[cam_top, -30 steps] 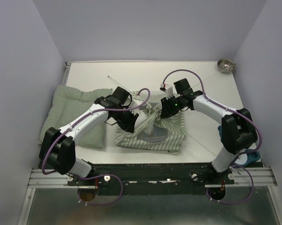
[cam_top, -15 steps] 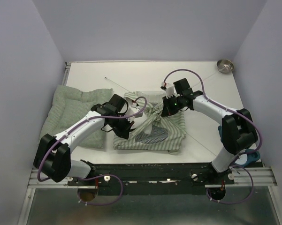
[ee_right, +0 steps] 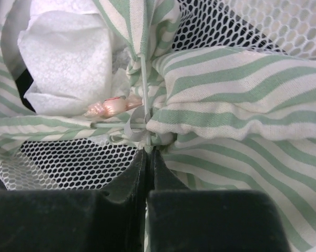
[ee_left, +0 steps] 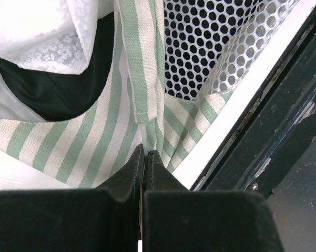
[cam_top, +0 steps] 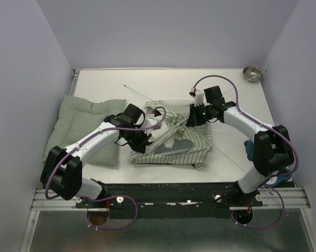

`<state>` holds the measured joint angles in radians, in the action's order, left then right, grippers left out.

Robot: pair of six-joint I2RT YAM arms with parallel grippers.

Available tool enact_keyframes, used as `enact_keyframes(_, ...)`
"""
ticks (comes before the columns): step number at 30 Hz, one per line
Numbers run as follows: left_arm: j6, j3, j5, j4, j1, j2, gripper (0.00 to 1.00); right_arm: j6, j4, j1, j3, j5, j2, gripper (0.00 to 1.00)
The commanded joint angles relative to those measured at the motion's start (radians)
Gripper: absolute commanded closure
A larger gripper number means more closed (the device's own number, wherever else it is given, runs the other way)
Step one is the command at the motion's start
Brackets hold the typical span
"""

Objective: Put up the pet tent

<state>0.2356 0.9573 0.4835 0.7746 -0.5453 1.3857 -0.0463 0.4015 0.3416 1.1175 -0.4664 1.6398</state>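
Note:
The pet tent [cam_top: 171,143] lies crumpled mid-table, green-and-white striped with a grey mesh panel [cam_top: 171,148]. My left gripper [cam_top: 142,143] sits at its left side and is shut on a thin pale pole coming out of the striped fabric [ee_left: 142,94], with mesh [ee_left: 221,42] just beyond. My right gripper [cam_top: 192,117] is at the tent's upper right. In the right wrist view this gripper [ee_right: 147,148] is shut where a thin whitish pole [ee_right: 144,79] and a grey loop meet bunched fabric, beside the pink tag [ee_right: 113,106]. Thin poles [cam_top: 135,93] stick out past the tent.
A green checked cushion [cam_top: 79,123] lies left of the tent, under my left arm. A small metal bowl [cam_top: 252,73] stands at the back right corner. A blue object [cam_top: 249,149] sits by the right arm's base. The table's front edge [ee_left: 242,105] is close to my left gripper.
Both grippers have shut on the tent. The right gripper has moved right and back, the left one slightly toward the front, and the fabric between them is drawn tighter.

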Motion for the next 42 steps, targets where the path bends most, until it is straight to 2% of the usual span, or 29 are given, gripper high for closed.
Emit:
enact_keyframes(1,0.017,0.049,-0.010,0.014,0.001,0.039,1.00,0.077,0.042,-0.012,0.005,-0.123,-0.001,0.81)
enact_keyframes(5,0.028,0.073,-0.005,0.009,0.001,0.084,1.00,0.204,0.127,-0.012,-0.011,-0.185,-0.096,0.53)
enact_keyframes(7,0.039,0.070,0.007,0.014,0.001,0.091,1.00,0.287,0.163,-0.012,-0.024,-0.219,-0.165,0.42)
enact_keyframes(8,0.045,0.069,0.016,0.017,0.001,0.090,1.00,0.339,0.177,-0.012,-0.028,-0.245,-0.194,0.40)
enact_keyframes(11,0.053,0.060,0.023,0.018,0.001,0.076,1.00,0.509,0.117,-0.012,-0.094,-0.342,-0.283,0.40)
enact_keyframes(14,0.059,0.067,0.033,0.041,0.001,0.075,1.00,0.586,-0.117,0.022,-0.201,-0.393,-0.359,0.37)
enact_keyframes(17,0.051,0.078,0.052,0.061,0.004,0.069,1.00,0.683,-0.246,0.135,-0.222,-0.371,-0.348,0.37)
enact_keyframes(22,0.060,0.075,0.078,0.071,0.007,0.032,1.00,0.775,-0.469,0.307,-0.251,-0.321,-0.266,0.43)
enact_keyframes(25,0.067,0.072,0.084,0.069,0.011,0.013,1.00,0.856,-0.515,0.342,-0.260,-0.325,-0.197,0.46)
enact_keyframes(32,0.108,0.058,0.093,0.071,0.025,-0.048,1.00,0.959,-0.532,0.341,-0.285,-0.333,-0.126,0.46)
enact_keyframes(39,0.133,0.038,0.122,0.061,0.027,-0.086,1.00,1.048,-0.515,0.343,-0.252,-0.316,-0.064,0.39)
enact_keyframes(42,0.133,0.040,0.135,0.063,0.027,-0.091,1.00,1.080,-0.474,0.343,-0.213,-0.305,-0.029,0.45)
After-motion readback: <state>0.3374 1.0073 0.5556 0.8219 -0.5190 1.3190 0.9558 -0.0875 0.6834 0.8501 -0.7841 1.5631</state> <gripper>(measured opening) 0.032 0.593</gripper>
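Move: My right hand is shut on the rod at the crossing hub, whose middle is about 3 cm to its left, 1 ahead and 2 below. The stretch of striped sleeve it goes for lies some 12 cm left and 7 back, a touch lower; the white cloth is about 13 cm left, level ahead, 5 below. From my left hand, pinching the sleeve's end, that stretch is roughly 8 cm right and 7 ahead, at about hand height. I open my right fingers and free them from the rod at the hub, swing up about 8 cm while going back and left some 13 cm towards the sleeve, rolling counter-clockwise roughly 85 degrees, then sink so the open fingers straddle the sleeve. My left hand keeps its pinch on the sleeve's end, dips slightly, then lifts it about 3 cm. ##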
